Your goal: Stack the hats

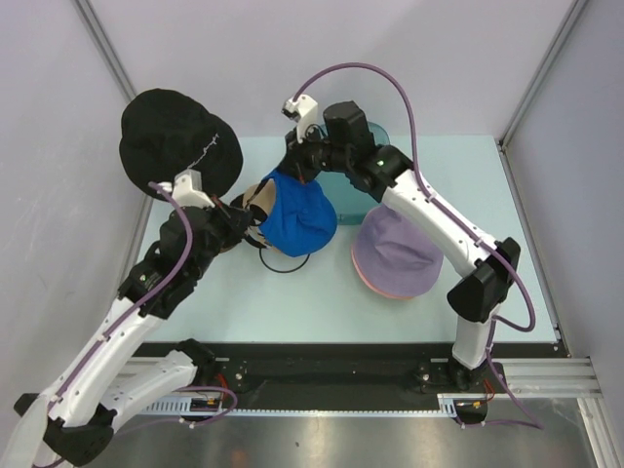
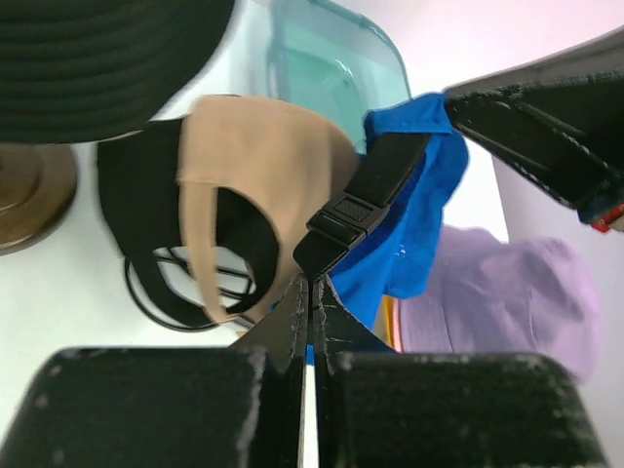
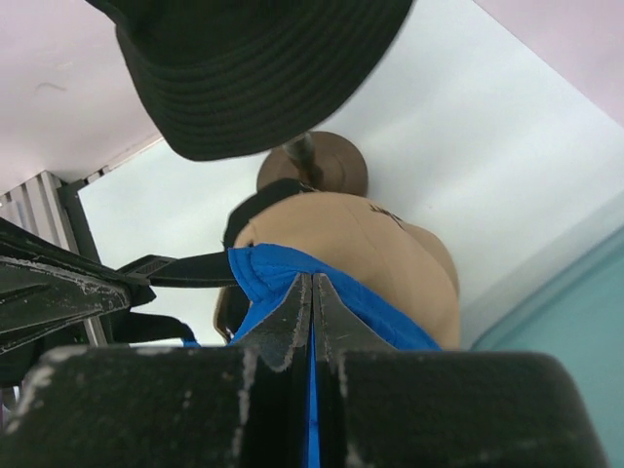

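Note:
A blue cap [image 1: 297, 219] lies over a tan cap [image 1: 255, 198] at the table's middle. My left gripper [image 1: 240, 220] is shut on the blue cap's black buckle strap [image 2: 363, 200]; its fingertips [image 2: 312, 285] meet just under the buckle. My right gripper [image 1: 292, 168] is shut on the blue cap's far edge [image 3: 278, 278], with the tan cap [image 3: 361, 244] behind it. A lavender bucket hat [image 1: 395, 255] sits at the right on a pink rim [image 1: 375, 284]. A black bucket hat [image 1: 171, 141] hangs on a stand at the back left.
A teal see-through container [image 1: 378, 132] stands at the back behind the right arm. The stand's round wooden base [image 3: 322, 166] is under the black hat. A thin black wire ring [image 1: 283, 265] lies beneath the caps. Walls close in on both sides.

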Robot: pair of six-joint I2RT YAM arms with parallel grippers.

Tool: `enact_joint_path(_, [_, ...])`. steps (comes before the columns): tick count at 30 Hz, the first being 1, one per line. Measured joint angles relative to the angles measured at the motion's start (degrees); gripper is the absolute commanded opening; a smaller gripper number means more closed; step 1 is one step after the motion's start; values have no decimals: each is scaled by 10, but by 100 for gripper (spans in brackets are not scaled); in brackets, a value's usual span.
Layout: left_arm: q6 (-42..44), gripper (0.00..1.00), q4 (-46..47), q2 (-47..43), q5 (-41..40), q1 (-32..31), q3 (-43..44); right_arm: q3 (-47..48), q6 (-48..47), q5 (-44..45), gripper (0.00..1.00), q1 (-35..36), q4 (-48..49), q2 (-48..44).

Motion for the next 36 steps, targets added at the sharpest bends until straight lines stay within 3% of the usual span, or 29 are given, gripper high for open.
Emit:
enact_joint_path(9, [-19, 0, 32, -37, -24, 45, -79, 30, 13, 31, 0, 29, 52, 61])
enact_joint_path(11, [-15, 0, 42, -27, -15, 60, -87, 43, 24, 41, 16, 31, 60, 88])
enact_joint_path(12, [-13, 0, 46, -22, -13, 67, -87, 52, 31, 44, 31, 30, 60, 101])
enact_joint_path(13, [-9, 0, 51, -16, -10, 74, -87, 59, 38, 49, 62, 30, 60, 111])
enact_joint_path(16, [6, 0, 51, 6, -3, 90, -83, 87, 60, 55, 89, 14, 57, 132])
enact_joint_path(17, [10, 0, 50, 16, 0, 93, -78, 92, 68, 52, 93, 5, 54, 132])
enact_joint_path(22, [16, 0, 52, 45, 14, 107, -44, 77, 108, 28, 95, -63, 55, 101])
enact_joint_path(29, [16, 0, 69, 57, 31, 132, -17, -167, 132, -35, 94, -144, 72, -76])
enact_joint_path(32, [16, 0, 73, 76, 42, 141, -7, -290, 134, -87, 94, -147, 102, -149])
enact_joint_path(36, [20, 0, 76, 97, 51, 142, 1, -392, 138, -134, 86, -141, 124, -200])
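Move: My left hand holds the strap of the blue cap and my right hand its edge. The beige cap on the wire stand, where the blue one goes, lies some 4 cm ahead of my left hand, 5 to the right and 12 below; from my right hand, about 4 back, 3 left and 15 below. The black hat is about 11 cm left of my left hand and 7 ahead. The purple hat sits roughly 25 right of my right hand and 10 back. I carry the blue cap's held ends left and down over the beige cap, then open my right fingers, let its edge go and swing that hand about 15 cm right, then back and down, clear of the cap, tipping it down some 20 degrees. My left hand keeps its pinch on the strap and draws forward about 7 cm past the black hat's brim, dipping and partly rising again. ##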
